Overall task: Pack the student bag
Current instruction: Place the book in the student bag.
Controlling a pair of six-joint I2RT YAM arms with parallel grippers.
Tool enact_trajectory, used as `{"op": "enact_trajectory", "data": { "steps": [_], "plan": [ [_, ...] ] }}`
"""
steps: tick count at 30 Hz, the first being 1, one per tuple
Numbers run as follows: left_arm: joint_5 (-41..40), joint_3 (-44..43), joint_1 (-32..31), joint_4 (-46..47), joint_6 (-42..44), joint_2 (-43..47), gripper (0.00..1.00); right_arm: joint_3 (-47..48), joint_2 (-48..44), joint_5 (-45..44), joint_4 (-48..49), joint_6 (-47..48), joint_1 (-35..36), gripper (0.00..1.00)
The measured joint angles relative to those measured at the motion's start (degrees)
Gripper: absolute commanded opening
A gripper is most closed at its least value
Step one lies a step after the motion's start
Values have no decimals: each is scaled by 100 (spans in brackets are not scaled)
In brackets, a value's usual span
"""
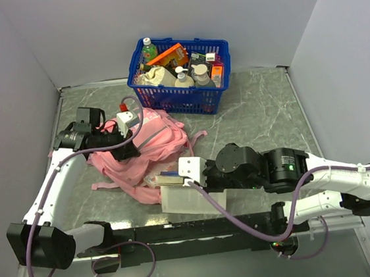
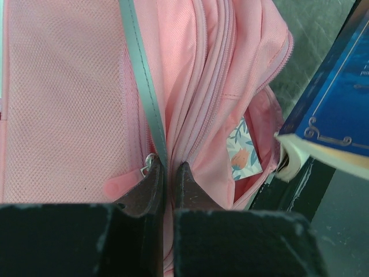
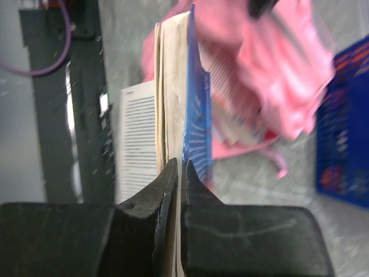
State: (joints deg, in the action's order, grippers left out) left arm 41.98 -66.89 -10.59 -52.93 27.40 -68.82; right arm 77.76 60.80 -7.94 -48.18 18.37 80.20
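The pink student bag (image 1: 147,142) lies on the table at centre left, its mouth facing the near right. My left gripper (image 2: 168,169) is shut on the bag's fabric by a grey zip trim (image 2: 141,75) and holds the opening up; a floral card (image 2: 243,151) shows inside. My right gripper (image 3: 179,166) is shut on a blue-covered book (image 3: 196,109), gripping its cover and a few pages, with other pages hanging open (image 3: 137,138). The book (image 1: 177,187) sits at the bag's mouth and also shows in the left wrist view (image 2: 334,109).
A blue plastic basket (image 1: 179,66) full of bottles and packets stands at the back centre. Grey walls close in the left, back and right. A black rail (image 1: 201,229) runs along the near edge between the arm bases.
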Motion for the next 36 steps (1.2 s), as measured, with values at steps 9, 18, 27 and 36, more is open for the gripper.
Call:
{"op": "enact_trajectory", "data": {
  "steps": [9, 18, 27, 36],
  "plan": [
    [85, 0, 2, -144, 175, -79, 1, -81, 415, 284, 1156, 977, -328, 0],
    [-72, 2, 11, -315, 350, -76, 1, -1279, 754, 52, 2533, 1578, -551, 0],
    [-157, 2, 39, -413, 457, -76, 1, -2135, 1014, -345, 3622, 1906, -448, 0],
    [-168, 2, 39, -435, 455, -76, 1, -2728, 1137, -671, 3982, 1937, 92, 0]
  ]
}}
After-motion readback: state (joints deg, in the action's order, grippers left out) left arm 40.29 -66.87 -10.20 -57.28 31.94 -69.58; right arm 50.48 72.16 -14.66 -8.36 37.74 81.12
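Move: The right hand still pinches the open, drooping book; the bag's mouth, where it is going, lies about 12 cm ahead of it, 12 cm to its left and 22 cm below. The floral book already in that mouth is some 11 cm ahead, 12 cm left and 25 cm below, and the blue basket stands roughly 40 cm ahead, 4 cm left and 20 cm lower. From the left fingers, the mouth is about 5 cm back, 8 cm right and 10 cm below. Keeping its pinch on the open book, the right hand first lifts barely 2 cm while swinging left and forward, then sinks to end about 13 cm lower and 8 cm farther left, drawing back a little from its forward reach near the end and rolling some 20 degrees so that its forward side comes up, bringing the blue cover down to the bag's mouth. The left hand keeps its closed grip on the bag's fabric beside the zip, easing only a centimetre or so downward. ##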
